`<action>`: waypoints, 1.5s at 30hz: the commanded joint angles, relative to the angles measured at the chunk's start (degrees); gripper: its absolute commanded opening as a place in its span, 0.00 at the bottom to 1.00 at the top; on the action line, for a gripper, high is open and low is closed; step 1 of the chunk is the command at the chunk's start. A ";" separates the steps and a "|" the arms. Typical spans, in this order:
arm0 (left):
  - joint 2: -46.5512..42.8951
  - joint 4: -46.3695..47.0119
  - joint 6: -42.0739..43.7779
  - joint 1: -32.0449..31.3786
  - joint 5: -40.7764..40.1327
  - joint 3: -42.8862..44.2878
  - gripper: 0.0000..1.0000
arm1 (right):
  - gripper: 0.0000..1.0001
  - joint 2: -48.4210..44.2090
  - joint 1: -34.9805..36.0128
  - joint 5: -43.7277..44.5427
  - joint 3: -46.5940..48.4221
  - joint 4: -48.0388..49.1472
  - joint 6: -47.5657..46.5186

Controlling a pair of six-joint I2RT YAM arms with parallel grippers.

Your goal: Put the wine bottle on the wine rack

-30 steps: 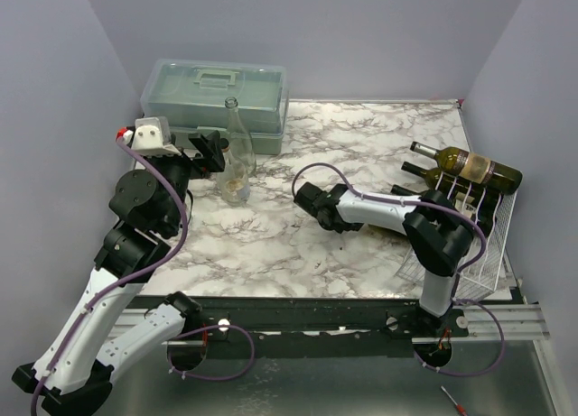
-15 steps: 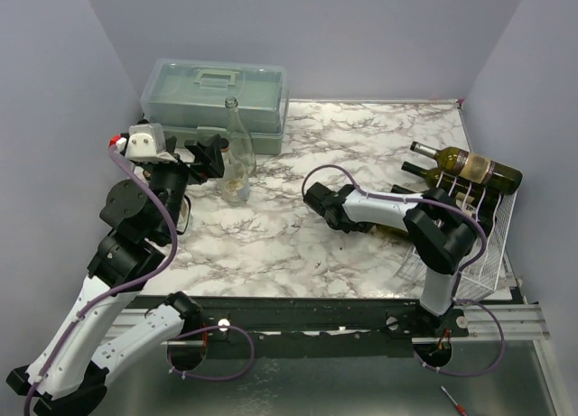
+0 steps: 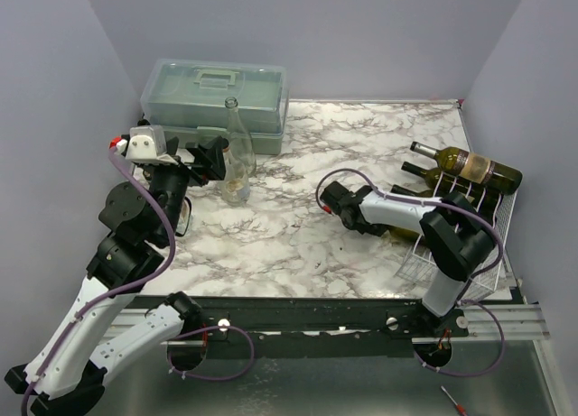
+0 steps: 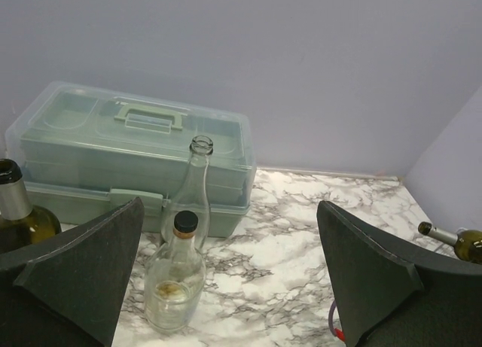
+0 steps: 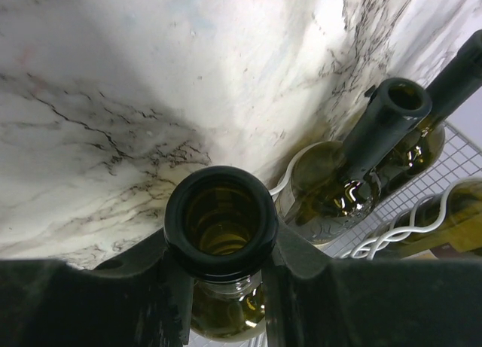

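Note:
My right gripper (image 5: 221,266) is shut on the neck of a dark green wine bottle (image 5: 221,220), whose open mouth faces the wrist camera. From above, that gripper (image 3: 336,202) sits mid-table, and the bottle's body (image 3: 403,226) lies under the arm, reaching the white wire wine rack (image 3: 483,258) at the right edge. Three more dark bottles (image 3: 470,164) rest on the rack. My left gripper (image 3: 209,156) stands open, apart from the two clear glass bottles (image 3: 237,163) in front of it.
A translucent grey-green toolbox (image 3: 215,100) stands at the back left behind the clear bottles. In the left wrist view another green bottle (image 4: 16,211) stands at the left edge. Purple walls close in the table on three sides.
My right gripper has drawn the held wine bottle to the right, toward the rack. The left arm has shifted slightly, its gripper still open.

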 commanded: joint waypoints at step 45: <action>3.38 0.93 1.31 -3.06 -2.46 -0.91 0.99 | 0.69 -24.21 -4.08 -10.01 -16.79 12.90 -12.92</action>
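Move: The right hand still grips a wine bottle by its neck; the free near slot of the wine rack has its middle about 13 cm right and 2 cm back, roughly at hand height. The nearest racked bottle's middle is some 14 cm right and 5 cm ahead of the hand, the next about 16 cm right and 11 cm ahead. From the left hand the slot lies roughly 46 cm right, level ahead, about 40 cm below. The right hand carries the bottle about 5 cm right into the near slot, then opens and starts easing upward-left. ##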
